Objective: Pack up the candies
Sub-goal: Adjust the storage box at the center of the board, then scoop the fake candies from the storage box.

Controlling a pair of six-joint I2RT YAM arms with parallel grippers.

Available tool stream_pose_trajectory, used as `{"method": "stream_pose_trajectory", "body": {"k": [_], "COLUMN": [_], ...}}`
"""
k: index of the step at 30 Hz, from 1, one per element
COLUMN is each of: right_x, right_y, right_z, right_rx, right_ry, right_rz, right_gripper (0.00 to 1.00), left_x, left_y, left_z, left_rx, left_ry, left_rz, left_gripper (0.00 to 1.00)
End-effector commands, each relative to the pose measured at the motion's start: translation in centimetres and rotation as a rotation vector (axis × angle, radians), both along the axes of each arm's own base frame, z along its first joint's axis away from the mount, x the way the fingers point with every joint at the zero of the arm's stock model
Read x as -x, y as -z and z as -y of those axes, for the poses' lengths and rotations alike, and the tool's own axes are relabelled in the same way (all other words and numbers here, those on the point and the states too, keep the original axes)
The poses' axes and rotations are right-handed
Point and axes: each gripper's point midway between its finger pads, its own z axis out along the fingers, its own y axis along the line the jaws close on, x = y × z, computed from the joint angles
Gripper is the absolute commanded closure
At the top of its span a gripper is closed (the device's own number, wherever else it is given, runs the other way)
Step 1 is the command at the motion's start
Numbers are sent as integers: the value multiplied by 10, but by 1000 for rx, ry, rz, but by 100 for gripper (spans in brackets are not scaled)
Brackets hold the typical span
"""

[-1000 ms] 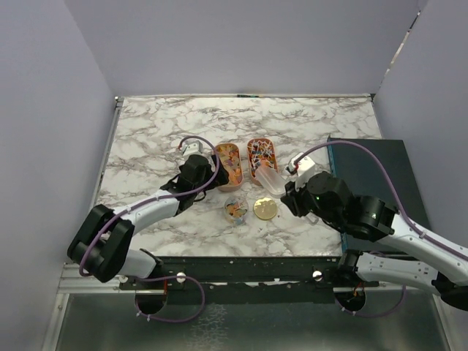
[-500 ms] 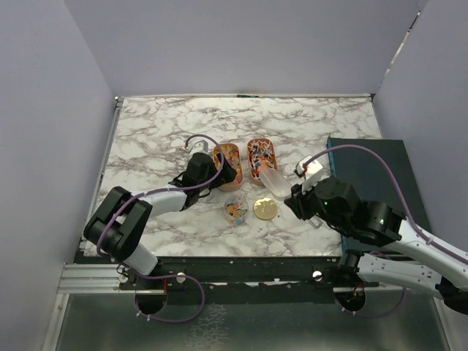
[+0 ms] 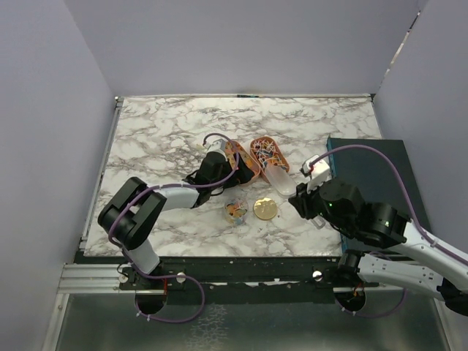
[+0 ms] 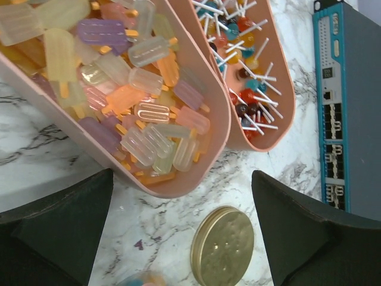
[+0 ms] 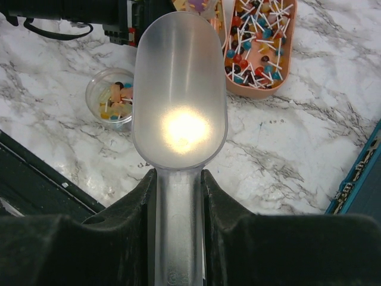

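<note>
Candies fill two oval orange trays: pastel and orange sweets in the left tray (image 4: 131, 89) (image 3: 241, 158), red, blue and white stick sweets in the right tray (image 4: 250, 77) (image 3: 268, 151) (image 5: 262, 42). A small clear jar (image 3: 235, 210) (image 5: 113, 98) holds a few candies beside the round gold lid (image 3: 265, 208) (image 4: 223, 247). My left gripper (image 3: 219, 170) (image 4: 184, 238) is open, its fingers wide apart just short of the left tray's near end, above the lid. My right gripper (image 3: 307, 199) (image 5: 178, 196) is shut on the handle of an empty clear scoop (image 5: 178, 89) (image 3: 276, 175).
A dark box with a blue edge (image 3: 373, 183) (image 4: 345, 107) lies at the right of the marble table (image 3: 161, 131). Grey walls stand round the table. The table's black front edge (image 5: 41, 173) runs close below the jar.
My left arm has reached to the right, and both trays have swung askew to the right. My right gripper with the scoop has barely moved.
</note>
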Motion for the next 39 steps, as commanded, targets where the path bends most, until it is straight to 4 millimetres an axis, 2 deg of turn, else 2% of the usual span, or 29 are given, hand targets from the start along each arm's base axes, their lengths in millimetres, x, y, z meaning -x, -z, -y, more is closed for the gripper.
{"method": "stream_pose_trajectory", "body": {"k": [1,8,11,17,21,24,31,34,39], "right_x": [-3,-10,-14,-25,-27,-25,-22,-23,-22], "right_y": [1,2,2,8,10,12,15,9,4], "right_z": [14,15,12,3,-9,-21,-43,-53,-66], "right_rx": [39,104,146,261,307,337,398,386,370], "right_ry": [64,82,71,35,-32,-120,-329,-382,-454], "right_rz": [3,8,20,32,31,34,92,135,176], "right_gripper": [99,100,99,100,100,100,100,100,100], "left_x": [0,5,6,11,20,29,56,66,77], "left_y": [-23,-37,-47,-82,-105,-126,-155,-159,-155], "left_z": [25,5,-12,-46,-61,-60,-51,-47,-45], "left_rx": [77,30,-19,-124,-146,-129,-109,-89,-98], "left_ry": [59,2,-50,-123,-131,-83,68,124,186], "left_rz": [48,82,101,161,204,242,264,260,245], "left_gripper": [2,2,1,1,1,1,1,1,1]}}
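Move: The box of popsicle candies is just ahead of the open left hand, its middle about 6 cm forward, 2 cm left and 3 cm lower. The lollipop box stands some 9 cm ahead and 6 cm right of that hand; the gold lid is 7 cm back and 5 cm right, the candy jar 8 cm back and 4 cm left. From the right hand, the popsicle box lies roughly 20 cm ahead, 15 cm left and 20 cm below. Rightward by a last centimetre or so, the left hand keeps its left finger at the popsicle box's left wall near the near end, then rises about 16 cm away from the box, going left and back some 6 cm as the fingers tip up; they stay wide open. The right hand, still gripping the clear scoop, drifts slightly right, then about 5 cm left and a little down and forward, rolling its left side down and turning counter-clockwise. ##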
